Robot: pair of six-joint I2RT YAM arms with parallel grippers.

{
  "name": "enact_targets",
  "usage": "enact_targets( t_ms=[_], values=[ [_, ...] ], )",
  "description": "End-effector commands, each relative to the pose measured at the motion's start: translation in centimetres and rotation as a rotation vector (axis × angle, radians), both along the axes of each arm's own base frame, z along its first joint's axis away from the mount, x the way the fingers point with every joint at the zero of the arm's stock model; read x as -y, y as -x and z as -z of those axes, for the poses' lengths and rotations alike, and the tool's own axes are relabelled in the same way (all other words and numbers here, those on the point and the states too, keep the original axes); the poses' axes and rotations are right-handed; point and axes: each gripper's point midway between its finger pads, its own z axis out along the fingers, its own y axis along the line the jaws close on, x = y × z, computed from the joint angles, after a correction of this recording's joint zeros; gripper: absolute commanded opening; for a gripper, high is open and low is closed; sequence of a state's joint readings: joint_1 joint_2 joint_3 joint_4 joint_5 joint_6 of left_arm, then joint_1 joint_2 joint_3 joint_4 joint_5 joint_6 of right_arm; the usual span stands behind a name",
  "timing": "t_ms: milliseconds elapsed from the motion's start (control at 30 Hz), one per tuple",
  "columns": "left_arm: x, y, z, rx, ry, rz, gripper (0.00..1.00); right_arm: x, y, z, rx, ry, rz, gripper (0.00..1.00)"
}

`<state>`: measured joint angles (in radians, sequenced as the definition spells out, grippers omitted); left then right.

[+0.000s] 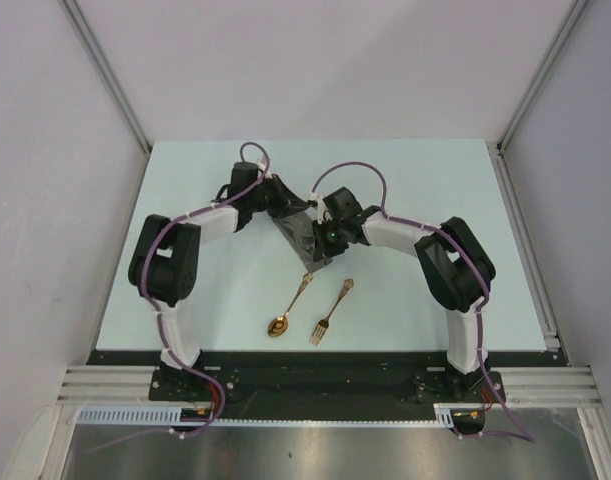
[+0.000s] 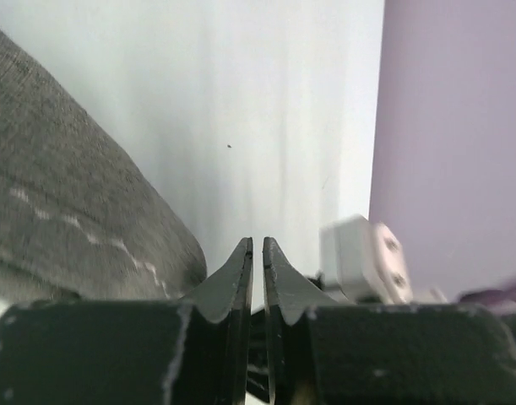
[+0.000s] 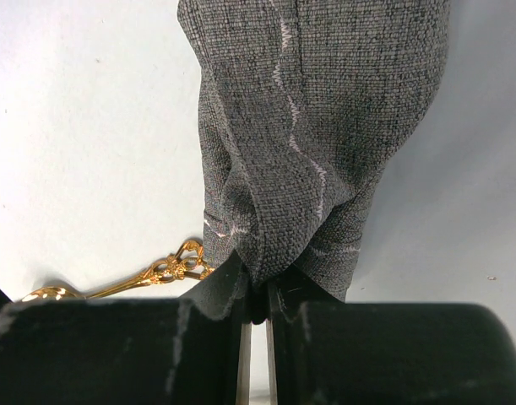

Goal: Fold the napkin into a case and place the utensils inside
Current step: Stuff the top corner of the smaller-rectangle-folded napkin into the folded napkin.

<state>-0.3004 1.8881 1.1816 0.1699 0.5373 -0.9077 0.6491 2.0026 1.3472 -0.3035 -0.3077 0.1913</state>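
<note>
The dark grey napkin (image 1: 305, 243) lies on the middle of the table. My right gripper (image 1: 323, 232) is shut on a gathered fold of it; in the right wrist view the napkin (image 3: 317, 126) rises from the pinch at my right gripper (image 3: 258, 285). My left gripper (image 1: 283, 210) is above the far end of the cloth. In its wrist view my left gripper (image 2: 258, 242) is open by a sliver with nothing between the fingers, and the napkin (image 2: 63, 211) lies to its left. The gold spoon (image 1: 287, 308) and gold fork (image 1: 331, 310) lie side by side nearer the bases. The spoon's ornate handle (image 3: 169, 268) shows beside the cloth.
The pale table (image 1: 185, 200) is bounded by grey walls on the left, back and right, with a metal rail (image 1: 305, 385) along the near edge. Purple cables loop over both arms. A white clip (image 2: 363, 257) shows close to the left fingers.
</note>
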Motion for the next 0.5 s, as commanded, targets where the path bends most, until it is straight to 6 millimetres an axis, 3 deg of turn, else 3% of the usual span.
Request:
enact_targets(
  t_ms=[0, 167, 300, 467],
  values=[
    [2.0, 0.4, 1.1, -0.057, 0.036, 0.076, 0.13, 0.8, 0.8, 1.5, -0.028, 0.038, 0.01, 0.1],
    [0.8, 1.8, 5.2, -0.127, -0.056, 0.083, 0.12, 0.4, 1.1, 0.8, -0.036, 0.005, 0.012, 0.15],
    [-0.5, 2.8, 7.2, -0.147, -0.092, 0.07, 0.11, 0.6, 1.3, 0.2, -0.044, -0.011, 0.018, 0.22],
    [-2.4, 3.7, 9.6, -0.188, -0.143, 0.058, 0.11, 1.5, 1.0, -1.6, -0.048, -0.062, 0.036, 0.44]
  ],
)
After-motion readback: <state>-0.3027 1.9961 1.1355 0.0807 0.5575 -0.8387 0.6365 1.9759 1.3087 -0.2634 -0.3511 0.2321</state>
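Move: The folded napkin's middle lies some 10 cm below the left gripper and about 2 cm back. From the right gripper, whose nearly shut fingers still pinch the napkin's near end just above the table, that middle is about 7 cm ahead and 4 cm to the left. The spoon's middle lies some 13 cm back and 6 cm left of the right gripper, the fork's about 16 cm back and 3 cm right. Bring the left gripper down about 8 cm onto the folded napkin, drawing it back some 3 cm as it sinks, tilting about 10 degrees and keeping its fingers nearly shut, until the tips meet the cloth ahead of the right hand. Keep the right gripper nearly in place and open its fingers part way to let the pinched end loose. ##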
